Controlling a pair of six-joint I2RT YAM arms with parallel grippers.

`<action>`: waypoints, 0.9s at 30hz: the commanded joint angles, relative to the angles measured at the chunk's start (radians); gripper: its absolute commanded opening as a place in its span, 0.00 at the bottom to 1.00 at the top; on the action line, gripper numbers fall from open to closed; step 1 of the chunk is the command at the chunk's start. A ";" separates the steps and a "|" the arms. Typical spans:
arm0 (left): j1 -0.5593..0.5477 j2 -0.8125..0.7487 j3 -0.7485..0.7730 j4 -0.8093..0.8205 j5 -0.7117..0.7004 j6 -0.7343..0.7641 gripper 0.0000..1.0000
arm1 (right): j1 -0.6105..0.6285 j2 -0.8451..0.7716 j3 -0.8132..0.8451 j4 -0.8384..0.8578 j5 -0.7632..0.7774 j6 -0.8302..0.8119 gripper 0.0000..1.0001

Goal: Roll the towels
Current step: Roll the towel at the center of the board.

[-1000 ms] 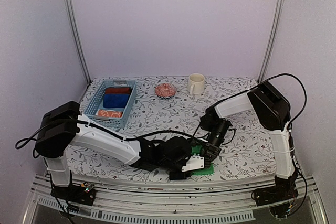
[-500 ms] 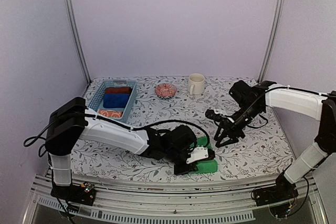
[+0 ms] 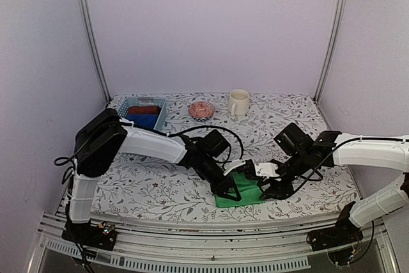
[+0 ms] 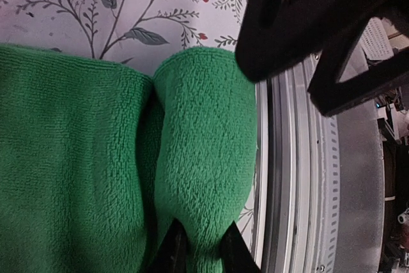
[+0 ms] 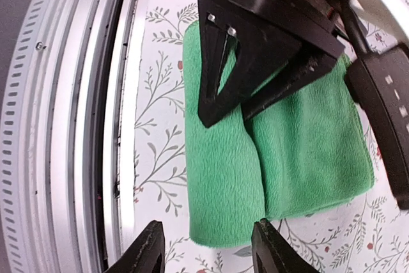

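Note:
A bright green towel [image 3: 248, 196] lies near the table's front edge, its near side folded over into a soft roll [image 4: 204, 151]. My left gripper [image 3: 233, 188] comes in from the left and is shut on that rolled edge [image 4: 198, 247], which bulges between the two fingertips. My right gripper [image 3: 270, 185] sits at the towel's right end. In the right wrist view the right gripper [image 5: 208, 250] stands open, with the end of the roll [image 5: 223, 190] just ahead of its fingertips and not touched. The left gripper's black fingers [image 5: 249, 75] press on the towel further along.
A blue basket [image 3: 160, 103] with a dark red and a blue cloth roll stands at the back left, partly behind my left arm. A patterned bowl [image 3: 201, 110] and a cream mug [image 3: 238, 101] stand at the back. The metal rail [image 5: 83, 126] runs close beside the towel.
My left gripper has closed on the towel's rolled edge and its arm has swung farther in. My right gripper let go, opened, lifted away, then came back, still raised, to the towel's right end.

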 commanded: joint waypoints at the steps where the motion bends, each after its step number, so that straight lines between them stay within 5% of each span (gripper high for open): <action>1: 0.019 0.070 -0.023 -0.093 0.025 -0.059 0.11 | 0.090 0.067 -0.008 0.162 0.153 0.008 0.50; 9: 0.036 0.076 -0.047 -0.072 0.009 -0.074 0.13 | 0.174 0.234 -0.002 0.222 0.194 -0.004 0.49; 12: 0.046 0.063 -0.062 -0.061 0.006 -0.071 0.17 | 0.174 0.266 -0.001 0.211 0.192 -0.011 0.34; 15: 0.055 0.018 -0.091 -0.030 -0.003 -0.072 0.32 | 0.174 0.274 0.000 0.179 0.151 -0.021 0.21; 17: 0.056 -0.046 -0.128 0.008 -0.049 -0.071 0.51 | 0.172 0.284 0.005 0.146 0.111 -0.024 0.13; 18: 0.058 -0.077 -0.148 0.024 -0.065 -0.069 0.84 | 0.173 0.290 0.011 0.126 0.092 -0.023 0.12; 19: 0.060 -0.108 -0.167 0.038 -0.081 -0.069 0.97 | 0.171 0.297 0.017 0.107 0.072 -0.021 0.11; 27: 0.078 -0.386 -0.358 0.140 -0.365 -0.128 0.98 | 0.092 0.399 0.136 -0.067 -0.129 -0.025 0.09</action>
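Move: My left hand already pinches the rolled near edge of the green towel, whose left end lies about 5 cm to this hand's left, level front to back and about 1 cm lower. The stretch of roll my open right hand goes for is some 4 cm to its left and 5 cm below it; beyond that, the left fingers are about 7 cm left, 1 cm ahead and 5 cm down. The unrolled flap's middle is about 5 cm ahead, 6 cm left and 7 cm below my right hand. I bring my right hand down and left, about 5 cm each way, onto the right part of the roll, close its fingers there and pinch it, then draw it slightly left and back. My left hand keeps its hold until the right is closing, then opens wide and slips about 6 cm left, rising and reaching forward a little, towards the roll's left end, turning some 10 degrees counter-clockwise. ##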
